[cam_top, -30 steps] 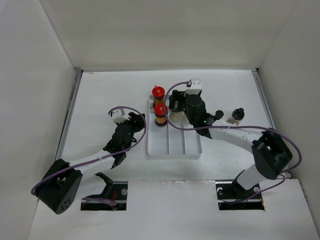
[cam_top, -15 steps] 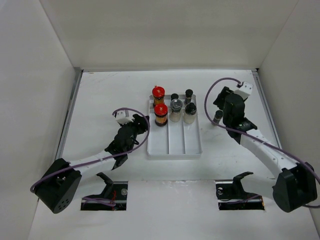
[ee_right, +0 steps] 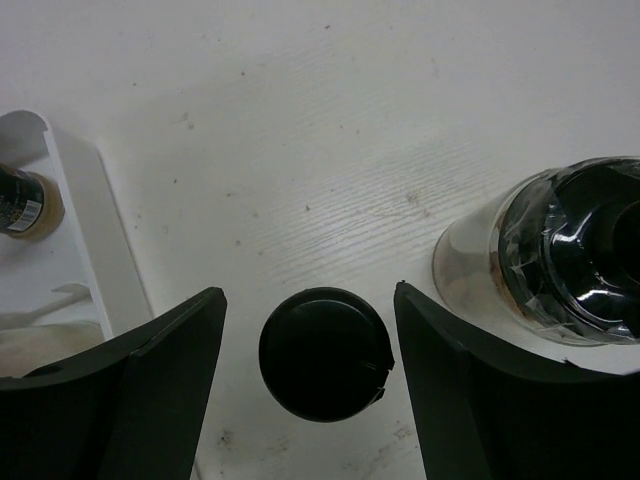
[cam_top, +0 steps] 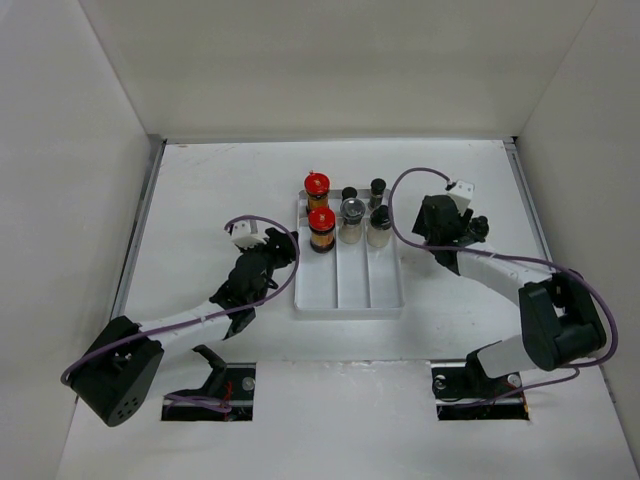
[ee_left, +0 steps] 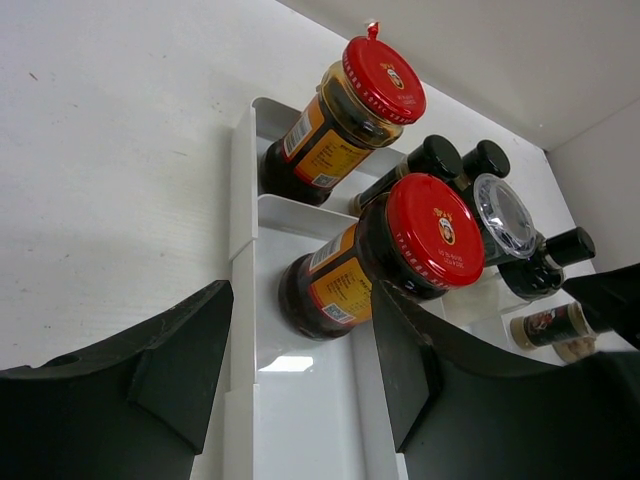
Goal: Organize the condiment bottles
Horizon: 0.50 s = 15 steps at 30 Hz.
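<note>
The white tray (cam_top: 350, 285) holds two red-capped condiment bottles (cam_top: 321, 222) in its left lane and several dark-lidded ones (cam_top: 352, 214) at the far end of the other lanes. Right of the tray, my right gripper (cam_top: 437, 228) hangs over the table. In the right wrist view a black-capped bottle (ee_right: 322, 352) stands between the open right gripper (ee_right: 308, 292), with a gap on each side. Another bottle (ee_right: 575, 255) with a shiny dark lid stands just to its right. My left gripper (ee_left: 302, 283) is open and empty, low at the tray's left lane, pointing at the nearer red-capped bottle (ee_left: 375, 255).
The tray's near half (ee_left: 300, 420) has no bottles. Its right wall (ee_right: 90, 200) lies close to the left of the right gripper. White walls enclose the table on the left, back and right. Purple cables loop above both wrists.
The right arm left the tray's far end, swung out to the right, then came back left over the black-capped bottle on the table. The left arm has barely moved.
</note>
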### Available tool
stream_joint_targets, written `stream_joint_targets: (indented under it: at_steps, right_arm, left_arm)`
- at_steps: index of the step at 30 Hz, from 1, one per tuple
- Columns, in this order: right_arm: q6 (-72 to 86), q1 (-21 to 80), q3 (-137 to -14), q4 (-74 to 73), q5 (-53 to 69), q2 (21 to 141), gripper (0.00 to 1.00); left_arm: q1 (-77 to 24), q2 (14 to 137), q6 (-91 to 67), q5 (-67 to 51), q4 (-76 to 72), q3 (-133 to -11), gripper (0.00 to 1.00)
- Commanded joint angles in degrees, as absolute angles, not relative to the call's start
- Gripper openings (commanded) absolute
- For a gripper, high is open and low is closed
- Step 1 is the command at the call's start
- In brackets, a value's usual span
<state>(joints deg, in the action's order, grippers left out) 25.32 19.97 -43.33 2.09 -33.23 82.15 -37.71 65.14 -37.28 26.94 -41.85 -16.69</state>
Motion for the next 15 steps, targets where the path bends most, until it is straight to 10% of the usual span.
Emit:
stream_joint_targets:
  at_steps: [1,9,15]
  right_arm:
    - [27.1,20.2,-44.6,3.7,-34.0,82.0,0.73]
    - [28.7,20.6,-42.1,3.9,-36.2,78.7,0.42]
    - [25.7,29.3,-43.0,-2.4,-39.8,66.8,0.4]
  left_arm:
    - [-37.2,65.0,-37.2,26.9,-45.3,-17.3,0.56]
    - [-37.4,66.0,-37.4,26.8,-45.3,-17.7,0.56]
    - [-36.8,65.7,-37.4,27.0,-45.3,-17.5,0.56]
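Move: The small black-capped bottle stands upright between the right hand's open fingers, its middle some 3 cm below the hand point. A large black-capped bottle is about 8 cm to this hand's right, level with it. The pale-bodied bottle in the tray stands roughly 13 cm to its left and about 1 cm ahead; the tray's nearest back-row bottle is some 14 cm left and 9 cm ahead. From the left hand the small bottle lies about 32 cm right, 2 cm ahead and 8 cm lower. The small bottle's black cap is pinched as the right fingers close on it from both sides while the hand stays in place. With that grip kept, the hand then lifts about 3.5 cm, drawing back some 2 cm and starting left towards the tray, with hardly any turn of the wrist. ##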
